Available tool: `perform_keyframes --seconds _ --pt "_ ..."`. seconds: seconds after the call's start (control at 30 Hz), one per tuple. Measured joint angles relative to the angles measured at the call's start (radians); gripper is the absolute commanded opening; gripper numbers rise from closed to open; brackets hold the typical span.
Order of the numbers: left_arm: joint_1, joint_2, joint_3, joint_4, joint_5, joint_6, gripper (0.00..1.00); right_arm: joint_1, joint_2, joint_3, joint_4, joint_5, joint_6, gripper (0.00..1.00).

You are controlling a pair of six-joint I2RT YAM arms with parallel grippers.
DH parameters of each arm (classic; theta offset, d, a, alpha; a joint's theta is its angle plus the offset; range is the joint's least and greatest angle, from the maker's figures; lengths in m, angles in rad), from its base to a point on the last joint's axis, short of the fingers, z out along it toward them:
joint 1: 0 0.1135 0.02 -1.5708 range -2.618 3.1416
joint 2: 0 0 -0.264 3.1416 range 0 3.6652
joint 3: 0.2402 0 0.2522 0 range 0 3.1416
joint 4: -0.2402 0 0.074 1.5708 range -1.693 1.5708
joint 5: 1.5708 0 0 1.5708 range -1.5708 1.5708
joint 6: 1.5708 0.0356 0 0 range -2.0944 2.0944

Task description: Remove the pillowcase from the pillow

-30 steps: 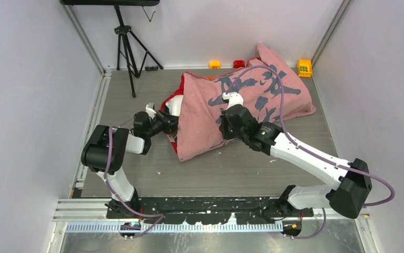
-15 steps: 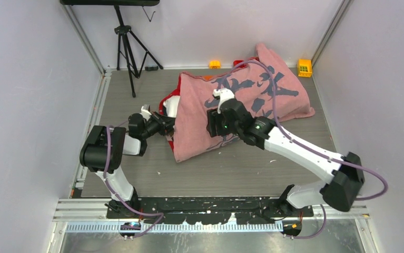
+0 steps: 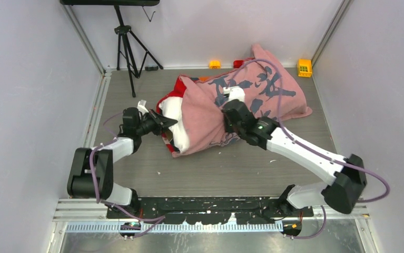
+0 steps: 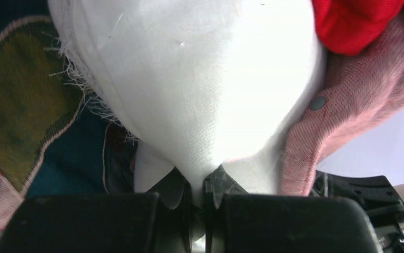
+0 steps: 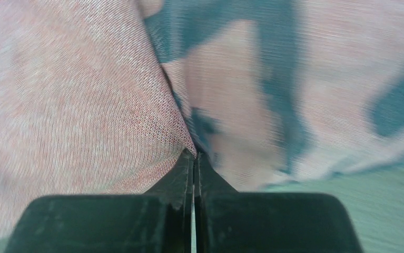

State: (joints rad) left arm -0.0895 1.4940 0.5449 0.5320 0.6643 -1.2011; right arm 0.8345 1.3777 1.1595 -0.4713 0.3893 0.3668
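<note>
The pillowcase [image 3: 252,97] lies inside out, faded pink with grey-blue blotches, across the back of the table. The white pillow [image 3: 177,125] sticks out of its open left end. My left gripper [image 3: 163,122] is shut on a corner of the pillow [image 4: 199,79], the white cloth pinched between its jaws [image 4: 197,182]. Pink hem and red cloth of the pillowcase [image 4: 357,89] sit on the right of that view. My right gripper [image 3: 230,117] rests on top of the pillowcase, shut on a fold of the pink fabric [image 5: 84,95] at its tips [image 5: 193,154].
A black tripod [image 3: 128,47] stands at the back left. Small yellow [image 3: 215,64] and red [image 3: 238,64] blocks and a yellow crate [image 3: 304,67] line the back wall. Pale walls close in on both sides of the grey table [image 3: 215,168].
My left arm has drawn the pillow corner to the left, baring more white pillow. My right gripper let go, shifted up the pillowcase and shut again.
</note>
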Motion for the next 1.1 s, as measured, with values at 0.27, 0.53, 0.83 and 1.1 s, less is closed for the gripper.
perform_keyframes --seconds 0.27,0.53,0.83,1.1 --pt "0.190 -0.136 0.031 -0.248 0.089 0.106 0.00 -0.294 -0.299 -0.188 -0.019 0.047 0.071 0.00" --pt "0.222 -0.241 0.024 -0.366 0.147 0.118 0.00 -0.354 -0.361 -0.229 -0.025 -0.138 0.070 0.61" --pt "0.139 -0.524 0.072 -0.678 -0.016 0.293 0.00 -0.321 -0.242 -0.055 -0.066 -0.420 0.010 0.72" --pt "0.039 -0.605 0.175 -0.848 -0.080 0.399 0.00 -0.060 -0.013 0.307 -0.092 -0.383 -0.088 0.72"
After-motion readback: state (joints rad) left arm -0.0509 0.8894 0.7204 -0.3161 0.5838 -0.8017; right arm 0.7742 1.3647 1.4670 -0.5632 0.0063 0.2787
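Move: The left fingers hold the pillow's white corner, the exposed pillow's middle just 2 cm to their right and 1 cm back. From this hand the pillowcase's open edge lies about 5 cm right and 3 cm ahead, the red lining flap about 14 cm ahead and 3 cm right. The right fingers grip pink cloth: that open edge is some 16 cm left, 2 cm ahead and 8 cm lower, the case's far end 22 cm right and 14 cm ahead. Pinching pink cloth, the right hand drags the pillowcase about 14 cm to the right while the left keeps its grip on the white corner and pulls some 6 cm left, then back and up. The right hand then opens, lets go and swings left some 18 cm while rising 10, turning roughly 40 degrees counter-clockwise, to end open above the case near its open edge. ##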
